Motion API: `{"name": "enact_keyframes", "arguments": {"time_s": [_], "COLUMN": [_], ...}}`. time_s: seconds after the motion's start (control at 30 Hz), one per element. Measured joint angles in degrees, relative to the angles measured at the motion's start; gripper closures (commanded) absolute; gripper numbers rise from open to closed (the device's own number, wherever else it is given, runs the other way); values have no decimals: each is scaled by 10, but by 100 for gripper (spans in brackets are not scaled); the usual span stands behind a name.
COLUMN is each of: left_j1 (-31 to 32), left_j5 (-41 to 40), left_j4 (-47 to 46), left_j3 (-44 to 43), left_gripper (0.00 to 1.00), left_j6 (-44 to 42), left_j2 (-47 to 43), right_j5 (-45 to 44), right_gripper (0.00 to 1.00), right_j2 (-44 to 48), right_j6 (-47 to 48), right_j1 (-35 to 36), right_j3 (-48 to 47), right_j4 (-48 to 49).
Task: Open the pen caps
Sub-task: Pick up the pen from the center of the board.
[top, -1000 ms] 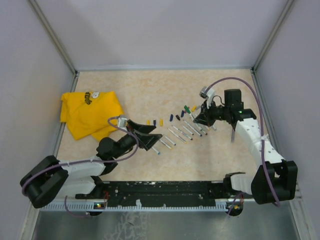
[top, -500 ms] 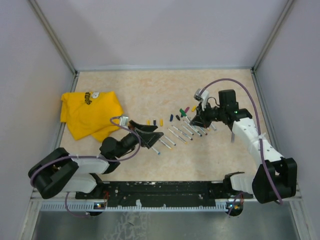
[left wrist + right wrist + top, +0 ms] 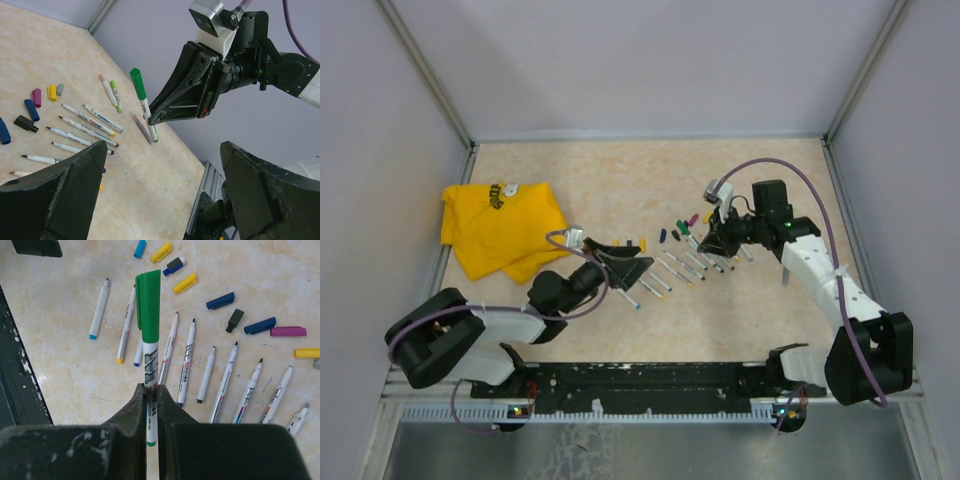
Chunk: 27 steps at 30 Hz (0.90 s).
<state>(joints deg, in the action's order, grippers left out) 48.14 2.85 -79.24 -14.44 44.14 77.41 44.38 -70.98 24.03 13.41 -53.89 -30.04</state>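
Observation:
My right gripper is shut on the white barrel of a pen whose green cap is still on; the pen sticks out past the fingertips, above the table. The left wrist view shows that green-capped pen tilted in the right gripper. My left gripper stands open and empty just left of the pen row, with the bare floor between its fingers. Several uncapped pens lie side by side. Loose pen caps lie beyond them: yellow, blue, black, magenta.
A crumpled yellow cloth lies at the left of the table. A few capped pens lie behind the right gripper. The black rail runs along the near edge, and walls enclose the table.
The left gripper has moved right, closer to the pen row, still open. The right gripper has shifted a little left with the green-capped pen.

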Motion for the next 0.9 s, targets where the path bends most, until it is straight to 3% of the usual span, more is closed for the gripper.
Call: {"name": "enact_keyframes", "arguments": {"time_s": [0.43,0.9], "left_j1": [28,36], "left_j5": [-64,-105], "left_j4": [-5,-5], "left_j3": [-59,-193], "left_gripper": [8,27], "left_j6": [12,7], "left_j2": [86,219], "right_j5": [-4,-4], "right_gripper": [100,100], "right_j2": [0,0], "right_j6": [0,9], "right_j1": [4,19], "right_j3": [0,0], "right_j4": [0,-1]}}
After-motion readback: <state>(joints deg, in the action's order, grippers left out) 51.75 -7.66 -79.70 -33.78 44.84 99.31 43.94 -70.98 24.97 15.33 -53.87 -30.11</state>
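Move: The green pen cap, on top of the marker upright in my right hand, is about 10 cm ahead and 9 cm to the right of my left hand, roughly level. It is some 5 cm above and 4 cm left of my right hand point, 1 cm ahead. Down on the table, 20 cm below my left hand, the black cap lies about 16 cm ahead and 9 cm right, the magenta cap 21 ahead and 13 right. I sweep my left hand about 9 cm to the right and forward, sinking only about a centimetre, towards the green cap. As I come in, my wide-open fingers start to narrow around its line, still well apart. My right hand keeps its pinch on the marker's lower body, holding it nearly still. ##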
